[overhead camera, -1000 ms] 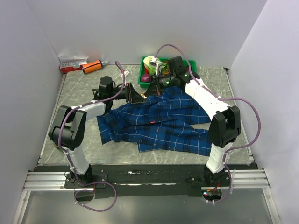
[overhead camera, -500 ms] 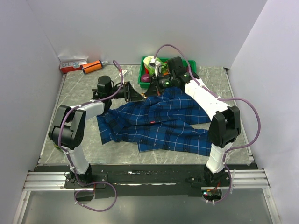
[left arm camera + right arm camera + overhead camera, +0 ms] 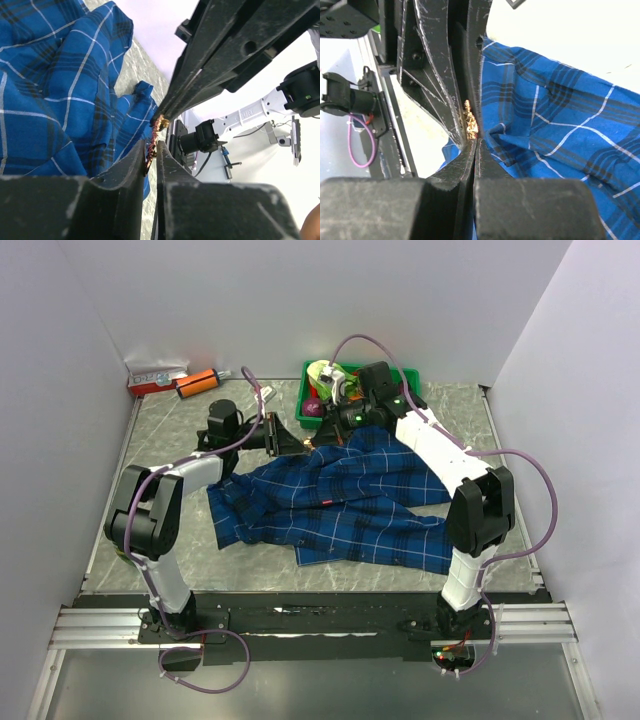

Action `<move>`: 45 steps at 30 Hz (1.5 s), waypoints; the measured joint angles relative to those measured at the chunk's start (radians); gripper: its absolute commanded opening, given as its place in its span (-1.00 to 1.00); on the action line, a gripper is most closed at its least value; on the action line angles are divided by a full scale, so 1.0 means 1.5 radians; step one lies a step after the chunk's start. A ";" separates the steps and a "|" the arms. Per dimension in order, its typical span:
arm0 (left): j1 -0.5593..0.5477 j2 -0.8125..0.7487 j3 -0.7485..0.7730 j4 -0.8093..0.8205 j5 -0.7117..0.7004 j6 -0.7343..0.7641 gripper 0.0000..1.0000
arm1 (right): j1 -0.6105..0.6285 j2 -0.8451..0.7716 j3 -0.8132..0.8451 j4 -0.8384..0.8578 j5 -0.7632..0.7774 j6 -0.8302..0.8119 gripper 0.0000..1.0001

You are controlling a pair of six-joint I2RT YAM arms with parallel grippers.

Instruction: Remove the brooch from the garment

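The garment, a dark blue plaid shirt, lies spread across the table, below the two grippers. The tiny gold brooch is held in the air between the gripper tips. My left gripper has its jaws drawn in on the brooch, which shows between the tips. In the right wrist view the brooch glints just beyond my right gripper, which is shut on its end. From above, the left gripper and right gripper nearly meet; the brooch shows as a small gold glint between their tips.
A green bin holding several small items stands just behind the right gripper. An orange tube and a white box lie at the far left corner. White walls enclose the table on three sides. A small red tag marks the shirt.
The left gripper's jaws have narrowed and closed onto the brooch, and its wrist has shifted slightly away. The right arm and the garment have stayed put.
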 measured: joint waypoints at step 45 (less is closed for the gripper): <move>-0.003 0.038 0.062 -0.038 0.049 0.033 0.21 | 0.028 0.054 0.129 -0.098 -0.001 -0.114 -1.00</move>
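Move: The brooch sits between the two closed grippers, clear above the cloth: its middle is about 1 cm to the right of the left hand and 1 cm to the left of the right hand, level with both. Counted from the left hand, the garment's red tag lies some 12 cm back, 4 cm right and 16 cm lower, and the green vegetable box roughly 12 cm ahead, 12 cm right and 14 cm below. Upwards first: both hands ease up about 1.5 cm together, the brooch still pinched between them, then dip again, the left by most of its rise. The right then edges some 1.5 cm left towards the left hand, having turned roughly 10 degrees, and stays shut on the brooch; last, the left fingers open and let go. ##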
